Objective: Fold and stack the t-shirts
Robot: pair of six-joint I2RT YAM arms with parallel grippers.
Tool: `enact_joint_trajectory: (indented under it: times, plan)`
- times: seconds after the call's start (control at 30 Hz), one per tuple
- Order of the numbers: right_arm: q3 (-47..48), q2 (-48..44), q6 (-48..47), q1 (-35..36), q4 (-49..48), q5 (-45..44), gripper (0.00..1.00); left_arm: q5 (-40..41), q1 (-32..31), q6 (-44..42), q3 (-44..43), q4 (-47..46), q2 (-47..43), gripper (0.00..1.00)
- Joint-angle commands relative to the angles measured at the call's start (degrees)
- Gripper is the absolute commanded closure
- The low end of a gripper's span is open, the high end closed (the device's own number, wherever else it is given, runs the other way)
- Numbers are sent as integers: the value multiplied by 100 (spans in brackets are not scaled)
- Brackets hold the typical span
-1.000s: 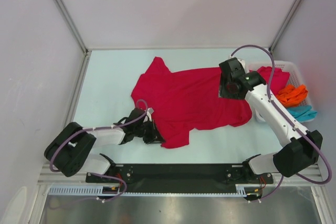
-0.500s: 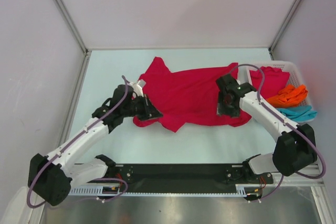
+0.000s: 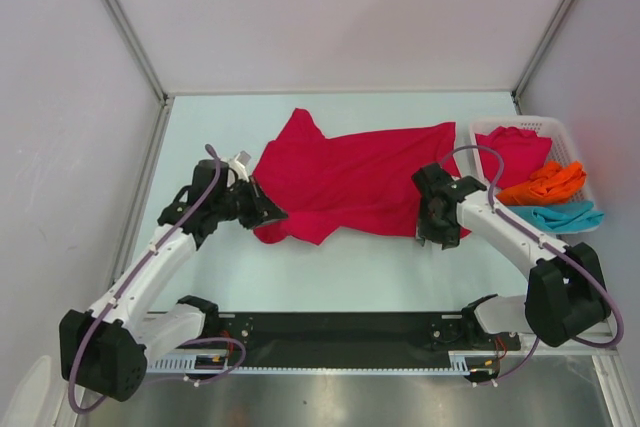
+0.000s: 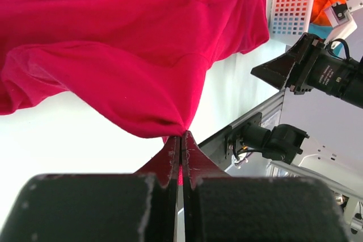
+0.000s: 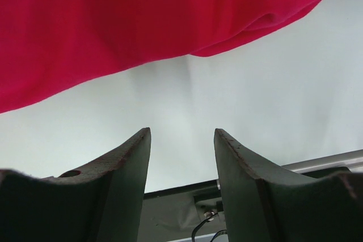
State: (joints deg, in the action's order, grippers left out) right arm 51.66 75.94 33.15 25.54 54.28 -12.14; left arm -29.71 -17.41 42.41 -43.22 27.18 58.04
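Note:
A crimson red t-shirt (image 3: 350,179) lies spread across the middle of the table, its near edge bunched. My left gripper (image 3: 274,215) is shut on a pinch of that shirt's near left edge (image 4: 164,118), and the cloth hangs down from the fingertips (image 4: 173,147). My right gripper (image 3: 431,238) hangs open at the shirt's near right corner, just off the cloth. Between its fingers (image 5: 133,151) only bare table shows, with the red hem (image 5: 170,32) above them. More t-shirts lie in the basket: red (image 3: 515,145), orange (image 3: 546,183) and teal (image 3: 566,216).
The white slatted basket (image 3: 520,123) stands at the right edge of the table, also seen in the left wrist view as the basket (image 4: 292,1). Grey walls with metal posts close in the back and sides. The black base rail (image 3: 340,327) runs along the near edge.
My left gripper has carried the shirt's near flap away from the front edge, up and to the left, so the shirt looks narrower. My right gripper has come down from over the shirt to its near right corner.

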Motion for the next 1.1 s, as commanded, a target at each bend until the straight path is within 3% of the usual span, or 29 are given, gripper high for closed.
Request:
enact_joint_trajectory:
  times: [0.0,0.37,1.07]
  plan:
    - [81,-45,236,144,56,-201,46,-254,167,-190,-28,-72,-39,100]
    - [81,315,307,276,-163,-262,46,-535,1178,-567,-380,200,-3,100]
    - [467,1862,148,426,-1104,-710,46,-606,1222,-866,-916,429,322,100]
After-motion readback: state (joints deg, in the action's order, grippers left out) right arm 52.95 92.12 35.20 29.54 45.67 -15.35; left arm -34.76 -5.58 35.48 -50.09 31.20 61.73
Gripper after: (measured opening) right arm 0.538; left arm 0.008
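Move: The right hand, empty and open, has the red shirt's near right edge about 3 cm ahead, 2 cm left and 7 cm below it. The basket is some 23 cm to the right and 17 cm farther out, and the teal shirt in it 26 cm right and 7 cm ahead. The left hand already pinches the raised near-left corner. That near right edge lies roughly 31 cm to its right, level with it and 17 cm below. Open right hand sinks about 5 cm to the red shirt's near edge; left draws its pinched corner forward-left. ##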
